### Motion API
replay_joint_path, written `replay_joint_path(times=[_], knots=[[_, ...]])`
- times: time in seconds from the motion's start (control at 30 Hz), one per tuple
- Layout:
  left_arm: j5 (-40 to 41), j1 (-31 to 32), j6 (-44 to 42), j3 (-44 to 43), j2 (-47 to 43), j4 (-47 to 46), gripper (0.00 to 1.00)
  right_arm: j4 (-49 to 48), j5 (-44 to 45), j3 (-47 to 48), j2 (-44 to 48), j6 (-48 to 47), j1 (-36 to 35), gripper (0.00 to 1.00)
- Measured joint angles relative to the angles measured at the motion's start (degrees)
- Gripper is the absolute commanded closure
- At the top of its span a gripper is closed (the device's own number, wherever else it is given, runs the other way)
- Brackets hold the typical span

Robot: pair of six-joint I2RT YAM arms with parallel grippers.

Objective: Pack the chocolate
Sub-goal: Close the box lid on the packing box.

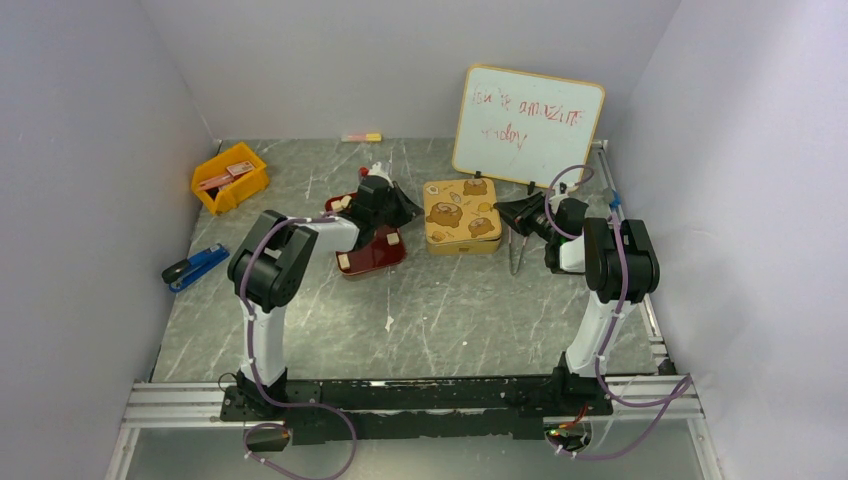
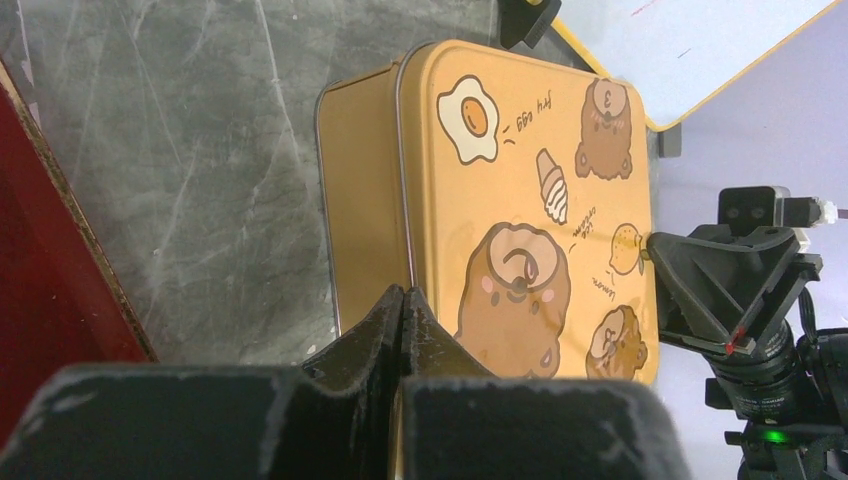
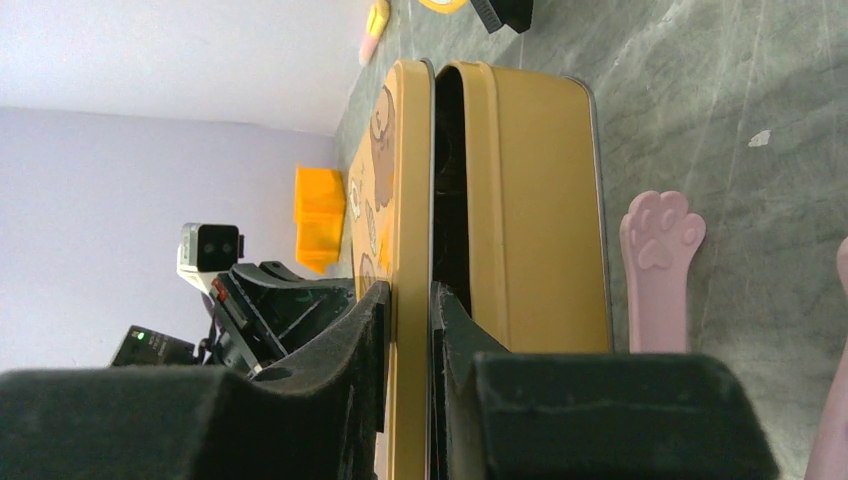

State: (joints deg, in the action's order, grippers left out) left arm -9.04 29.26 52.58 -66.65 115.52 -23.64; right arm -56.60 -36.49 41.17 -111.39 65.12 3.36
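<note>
The gold bear tin [image 1: 462,216] lies mid-table. My right gripper [image 1: 503,212] is shut on the right edge of its lid [image 3: 408,200]. One finger is above the lid and one under it, and a dark gap shows between the lid and the tin base [image 3: 530,220]. My left gripper [image 2: 403,300] is shut and empty, with its tips at the tin's left wall [image 2: 365,200]. Chocolate pieces [image 1: 344,261] [image 1: 394,239], small and pale, lie on the dark red tray [image 1: 372,255] under the left arm. Neither wrist view shows any chocolate.
A yellow bin [image 1: 230,177] and a blue stapler [image 1: 193,266] are at the left. A whiteboard [image 1: 528,122] leans behind the tin. Pink paw-tipped tongs [image 3: 655,270] lie just right of the tin. A pink-yellow marker [image 1: 361,137] rests by the back wall.
</note>
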Motion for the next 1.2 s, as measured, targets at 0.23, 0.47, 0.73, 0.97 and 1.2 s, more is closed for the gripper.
replay_joint_path(times=[0.23,0.47,0.73,0.97,1.2], knots=[[0.13,0.33,0.00,-0.28,0.57,0.20,0.95,0.02,0.04,0.00,0.00,0.00,0.00,0.64],[0.42,0.59,-0.24,-0.96,0.59,1.14,0.95,-0.28,0.13,0.04,0.11,-0.57,0.00,0.59],[0.39,0.85,-0.39,-0.98,0.59,1.25,0.95,2.86,1.09,0.04,2.03,-2.80,0.00,0.59],[0.39,1.11,-0.39,-1.11,0.59,1.70,0.95,6.93,2.89,0.04,5.01,-5.64,0.00,0.59],[0.42,1.22,-0.44,-1.77,0.59,2.19,0.95,9.20,4.09,0.37,5.88,-7.32,0.00,0.59]])
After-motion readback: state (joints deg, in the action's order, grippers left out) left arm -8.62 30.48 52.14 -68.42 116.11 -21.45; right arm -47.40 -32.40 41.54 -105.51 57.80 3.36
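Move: The box lid lies between the hands on the packing box, its right side still raised: its middle is about 8 cm to the right of the left hand's shut fingertips, level ahead and in height. From the right hand, which grips the lid's right rim, it is some 7 cm to the left. The red tray sits about 11 cm left and 5 cm back of the left hand, 6 cm lower; the tongs lie some 4 cm right and 8 cm back of the right hand, on the table. Letting go of the pinched right rim of the lid, the right fingers open to about twice their gap, still straddling the rim; then the right hand eases about 1 cm to the right and 1 cm up, rolling some 5–10 degrees with its left side sinking. The left hand keeps its shut fingertips against the lid's left edge and pushes slowly to the right, about 1 cm. ##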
